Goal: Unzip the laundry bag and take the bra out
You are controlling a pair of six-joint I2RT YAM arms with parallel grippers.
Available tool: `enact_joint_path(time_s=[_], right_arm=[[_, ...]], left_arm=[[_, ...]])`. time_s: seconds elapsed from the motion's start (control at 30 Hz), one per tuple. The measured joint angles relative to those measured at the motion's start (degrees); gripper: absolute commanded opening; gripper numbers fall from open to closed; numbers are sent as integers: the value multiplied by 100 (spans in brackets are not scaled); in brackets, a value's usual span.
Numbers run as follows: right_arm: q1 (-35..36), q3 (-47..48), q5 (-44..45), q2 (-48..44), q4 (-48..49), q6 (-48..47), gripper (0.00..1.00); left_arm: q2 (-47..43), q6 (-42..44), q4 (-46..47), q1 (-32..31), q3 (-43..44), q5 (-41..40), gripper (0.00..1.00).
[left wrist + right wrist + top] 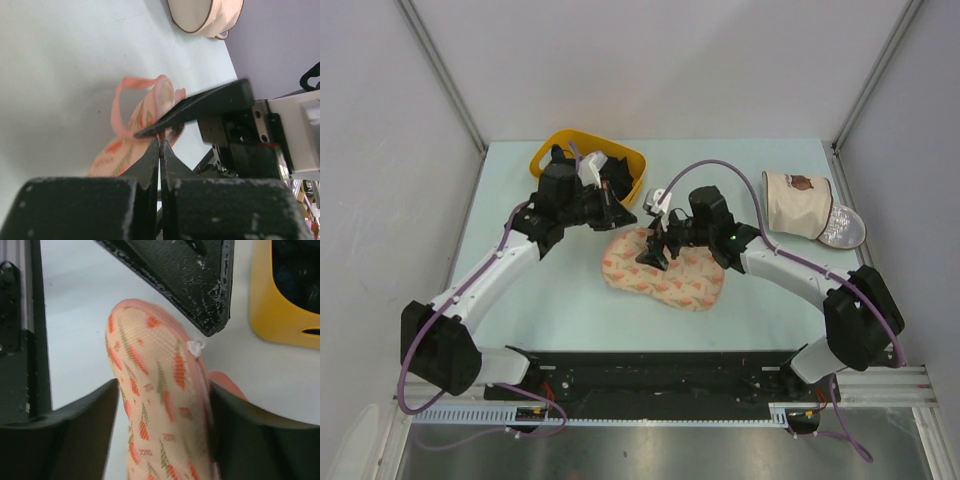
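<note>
The peach-pink laundry bag (672,275) with its orange print is mid-table with its left end held up, and its zip looks closed. The bra is hidden. My left gripper (626,216) is at the bag's far left end. In the left wrist view its fingertips are pressed together (160,141) at the bag's pink trim (150,97). The right wrist view shows a small white zip pull (196,346) sticking out from that left fingertip (212,315). My right gripper (164,387) is open. It straddles the bag's end lobe (155,390) with a finger close against each side.
A yellow basket (548,155) of dark clothes stands at the back left, just behind my left wrist, and its wall shows in the right wrist view (272,305). A beige cylinder bag (798,203) with a brown mark lies on its side at the back right.
</note>
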Motion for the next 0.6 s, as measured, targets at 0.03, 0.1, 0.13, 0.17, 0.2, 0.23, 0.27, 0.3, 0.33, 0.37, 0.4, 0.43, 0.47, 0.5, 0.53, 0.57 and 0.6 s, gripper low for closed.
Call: enact_joint_path(time_s=[0.03,0.1,0.13,0.17,0.2,0.23,0.27,0.3,0.33,0.37,0.4,0.43,0.47,0.5,0.53,0.57,0.6], right_arm=[[31,0,28,26,15,0,44],[52,2,96,46,63,7,0],[52,7,179,46,87,33,0],[50,20,247,44,92,98,0],[42,24,374,37,94,155,0],[39,24,479,31,94,170,0],[55,24,664,13,87,181,0],[83,24,833,-31,57,186,0],[118,24,1008,-83,11,177,0],[188,20,1248,-155,-42,151,0],[273,0,1482,-234,-66,133,0],[352,-48,1683,-315,-59,116,0],[444,-160,1923,-442,-17,87,0],[549,-308,2157,-605,0,63,0],[654,-527,2374,-848,74,33,0],[715,-715,2511,-1082,118,22,0],[754,-866,2621,-1281,177,24,0]], left_arm=[[0,0,-7,0,20,11,0],[-13,-4,-28,0,26,33,1],[-20,-7,-39,0,26,52,0],[-26,-7,-42,-2,26,68,1],[-37,-7,-26,-2,26,70,1],[-48,-7,-26,0,26,66,0],[-59,-7,-31,0,26,59,1],[-70,-4,-33,-2,26,46,0],[-72,-2,-37,-2,26,24,0],[-85,0,-46,-2,26,0,0],[-109,11,-70,0,26,-39,0],[-140,24,-94,0,26,-55,0],[-197,52,-136,15,26,-81,1],[-267,81,-192,28,26,-92,0],[-363,101,-258,52,20,-81,0],[-442,107,-262,103,-13,-44,1],[-544,105,-262,173,-79,-13,0]])
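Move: The right gripper's open fingers already straddle the laundry bag's pink zipper edge, which lies practically at the hand point, about 1 cm below it. The shut left gripper holds the white tab at the bag's end, some 4 cm left of the right hand, 3 cm ahead and 4 cm higher. The yellow bin stands about 16 cm ahead, 14 cm left and 12 cm below. From the left hand, the zipper edge is some 4 cm right, 3 cm back and 6 cm down. Shut the right gripper on the zipper edge to pinch it, easing about 2 cm forward as the fingers close, then draw it right and back, rising some 2 cm and swinging about 15 degrees clockwise. Keep the left gripper clamped on the white tab, and late on pull it up and left about 2 cm, away from the right hand. ##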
